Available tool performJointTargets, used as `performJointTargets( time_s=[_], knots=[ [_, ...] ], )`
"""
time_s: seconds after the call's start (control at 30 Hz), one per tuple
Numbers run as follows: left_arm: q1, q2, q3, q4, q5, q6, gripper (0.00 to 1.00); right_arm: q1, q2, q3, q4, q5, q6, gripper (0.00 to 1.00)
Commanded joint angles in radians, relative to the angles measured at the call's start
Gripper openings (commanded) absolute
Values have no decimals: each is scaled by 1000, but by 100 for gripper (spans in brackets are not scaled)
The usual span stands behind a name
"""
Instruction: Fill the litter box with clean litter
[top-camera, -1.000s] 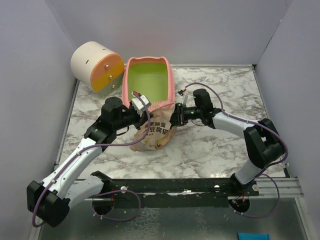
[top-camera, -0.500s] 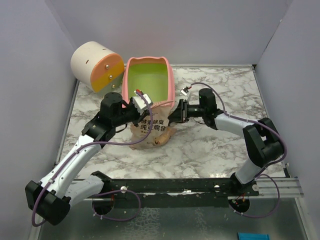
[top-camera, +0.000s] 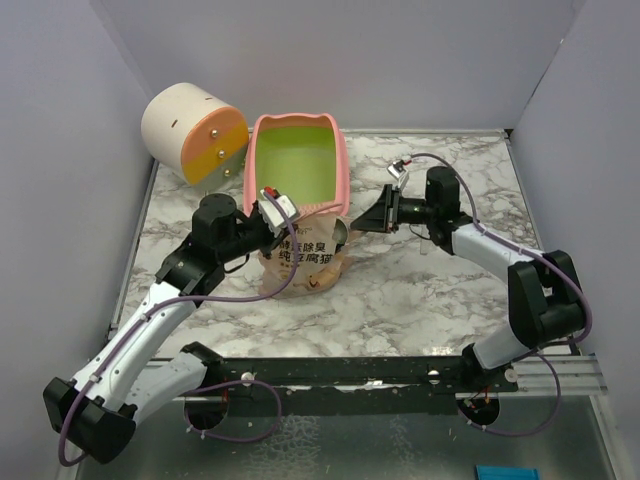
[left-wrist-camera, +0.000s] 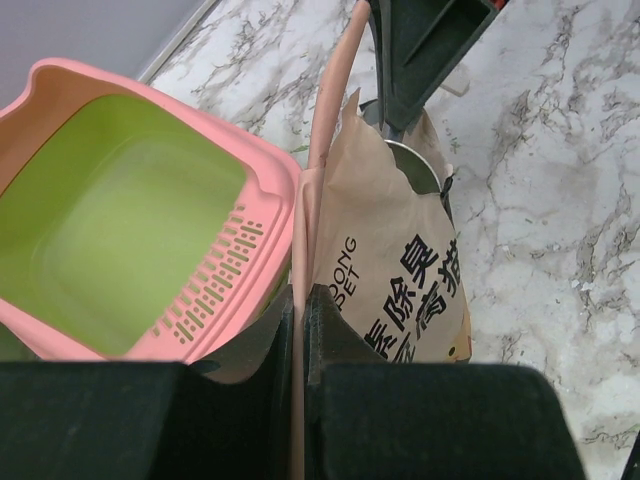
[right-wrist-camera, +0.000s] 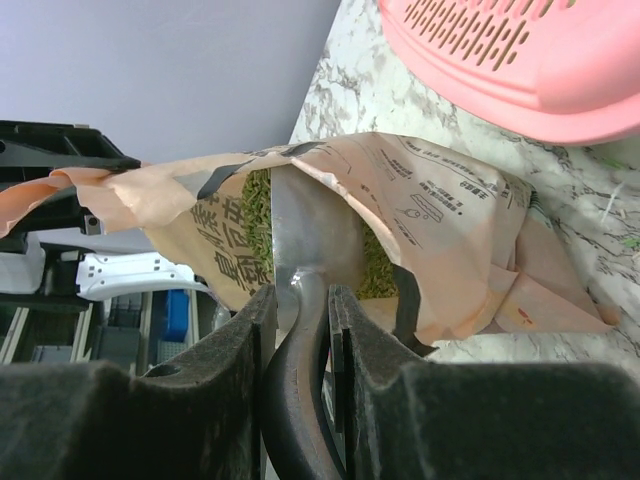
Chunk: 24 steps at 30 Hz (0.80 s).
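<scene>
The pink litter box (top-camera: 340, 165) with its lime-green inside (left-wrist-camera: 120, 225) lies at the back, holding no granules. In front of it stands the tan printed pouch (top-camera: 303, 262), its mouth open. My left gripper (top-camera: 276, 222) is shut on the pouch's top edge (left-wrist-camera: 298, 300). My right gripper (top-camera: 375, 216) is shut on the dark handle of the grey metal scoop (right-wrist-camera: 310, 235). The scoop's blade sits in the pouch mouth (right-wrist-camera: 440, 215). Clean litter (right-wrist-camera: 256, 215) shows as greenish granules inside the pouch, on both sides of the blade.
A cream-and-orange cylinder (top-camera: 193, 130) lies at the back left, beside the litter box. Grey walls close the marble table (top-camera: 440, 290) on three sides. A few stray granules (right-wrist-camera: 628, 240) lie on the table near the pouch.
My right gripper has drawn back to the right and farther away with the scoop. The left gripper shifted slightly left, and the pouch now stands more upright.
</scene>
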Motion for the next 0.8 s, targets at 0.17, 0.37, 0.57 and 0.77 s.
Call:
performJointTargets(
  time_s=[0.17,0.37,0.57,0.77],
  knots=[
    [4,-73,-4,168,21,-22,0,-73,-75,-31,-25,-82,-4,1],
    [4,-75,-14,175,20,-29,0,-137,-108,-57,-43,-114,-4,1],
    [4,-76,-30,191,1,-38,0,-176,-127,-96,4,-147,45,1],
    [4,-92,-59,223,-4,-59,3,-198,-118,-179,187,-178,180,1]
  ],
)
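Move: The right hand holds the scoop with its bowl in the litter bag's side mouth; the bag's middle lies roughly 11 cm to this hand's left, about level fore and aft and some 9 cm lower. The litter box is centred about 27 cm ahead and 14 cm left of the same hand, 15 cm lower, and a white strip lies some 13 cm ahead, 19 cm right, on the table. From the left hand, pinching the bag's top edge, the bag's middle is about 2 cm ahead, 3 cm right, 15 cm down. Drawing the scoop out through the bag's mouth, the right hand slides about 5.5 cm to the right, nearly level and away from the bag, with its grip on the handle kept shut. Its wrist swings some 5 degrees clockwise on the way. The left hand stays nearly in place, still pinching the bag's top edge. ##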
